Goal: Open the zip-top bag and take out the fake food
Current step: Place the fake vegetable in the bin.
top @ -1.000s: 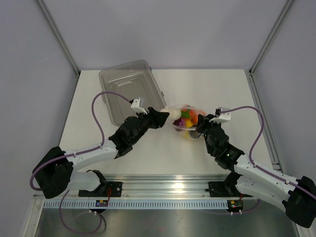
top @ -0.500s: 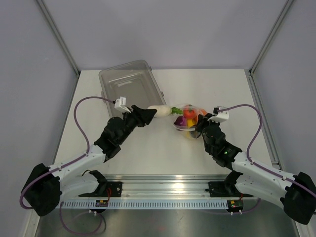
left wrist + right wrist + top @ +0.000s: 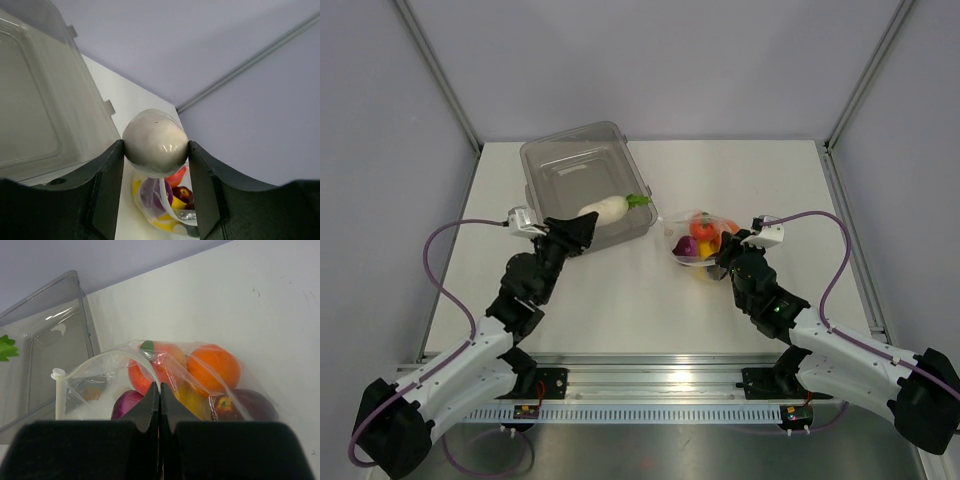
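Observation:
The zip-top bag (image 3: 697,243) lies on the white table with its mouth gaping toward the left. Inside it, the right wrist view shows fake food: an orange (image 3: 212,367), a peach (image 3: 150,371), a purple piece (image 3: 126,403), a yellow banana (image 3: 192,398) and a dark red apple (image 3: 246,406). My right gripper (image 3: 160,389) is shut on the bag's (image 3: 100,375) upper film. My left gripper (image 3: 582,224) is shut on the white radish (image 3: 604,209), holding it above the tub's near right corner. In the left wrist view the radish (image 3: 155,141) fills the gap between the fingers (image 3: 107,185).
A rigid clear-grey tub (image 3: 582,180) stands at the back left, its long side toward the bag; it also shows as the tub (image 3: 47,342) in the right wrist view. Grey walls close the table on three sides. The table's (image 3: 620,300) front strip lies between the arms.
My left gripper has carried the radish out of the bag's mouth, leftward and back, to above the tub. My right gripper has stayed shut on the bag.

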You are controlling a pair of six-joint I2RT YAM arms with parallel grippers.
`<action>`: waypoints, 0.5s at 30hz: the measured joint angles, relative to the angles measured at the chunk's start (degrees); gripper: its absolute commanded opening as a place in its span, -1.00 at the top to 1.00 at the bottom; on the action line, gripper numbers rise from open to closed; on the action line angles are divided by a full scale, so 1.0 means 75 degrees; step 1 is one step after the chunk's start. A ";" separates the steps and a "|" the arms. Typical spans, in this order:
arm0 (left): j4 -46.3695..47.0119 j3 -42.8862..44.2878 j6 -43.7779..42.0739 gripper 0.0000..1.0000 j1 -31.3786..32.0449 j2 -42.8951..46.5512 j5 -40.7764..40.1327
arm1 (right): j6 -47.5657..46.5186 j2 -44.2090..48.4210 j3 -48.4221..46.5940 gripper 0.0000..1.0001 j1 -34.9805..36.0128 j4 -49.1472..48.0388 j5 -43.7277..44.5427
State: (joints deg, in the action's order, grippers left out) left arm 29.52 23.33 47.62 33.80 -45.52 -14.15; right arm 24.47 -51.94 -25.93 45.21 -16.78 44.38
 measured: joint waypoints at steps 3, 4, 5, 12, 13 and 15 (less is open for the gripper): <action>-0.0128 -0.0099 0.0044 0.53 -0.0114 0.0105 -0.0600 | 0.0000 0.0000 0.0000 1.00 0.0000 0.0000 0.0000; -0.0134 -0.0163 0.0070 0.57 -0.0154 0.0105 -0.0793 | -0.0003 0.0000 0.0000 1.00 0.0000 0.0000 0.0000; -0.0172 -0.0233 0.0096 0.57 -0.0204 0.0096 -0.0973 | 0.0000 0.0000 0.0000 1.00 0.0000 0.0000 0.0000; -0.0181 -0.0347 0.0166 0.58 -0.0816 -0.0545 -0.1378 | 0.0000 -0.0058 -0.0020 1.00 0.0000 0.0000 -0.0003; -0.0125 -0.0347 0.0181 0.58 -0.0953 -0.0740 -0.1297 | -0.0003 -0.0058 -0.0020 1.00 0.0000 0.0000 -0.0003; 0.0090 -0.0344 0.0265 0.59 -0.1274 -0.1189 -0.1017 | 0.0000 -0.0061 -0.0020 1.00 0.0000 0.0003 0.0000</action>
State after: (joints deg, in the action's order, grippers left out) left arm 30.20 20.75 49.60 24.25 -54.43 -21.78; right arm 24.47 -52.40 -26.09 45.21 -16.75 44.38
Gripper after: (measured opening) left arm 0.525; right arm 0.033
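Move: The white fake vegetable, already gripped in the left hand, is bound for the bin, whose middle lies about 20 cm ahead of that hand, some 3 cm to its left and 17 cm below. The bag of fake food is roughly 23 cm to the left hand's right, 3 cm ahead and 15 cm below. From the right hand, the bin is around 30 cm left, 20 cm ahead and 10 cm below. The white vegetable is carried in over the bin, held by its thick end with an unchanged grip: the left hand sinks and swings left by about 7 cm each way, at first mostly left, then more forward, some 5 cm in all. The wrist turns about 15 degrees counter-clockwise and tips down slightly. The right hand stays still, shut on the bag's rim. ##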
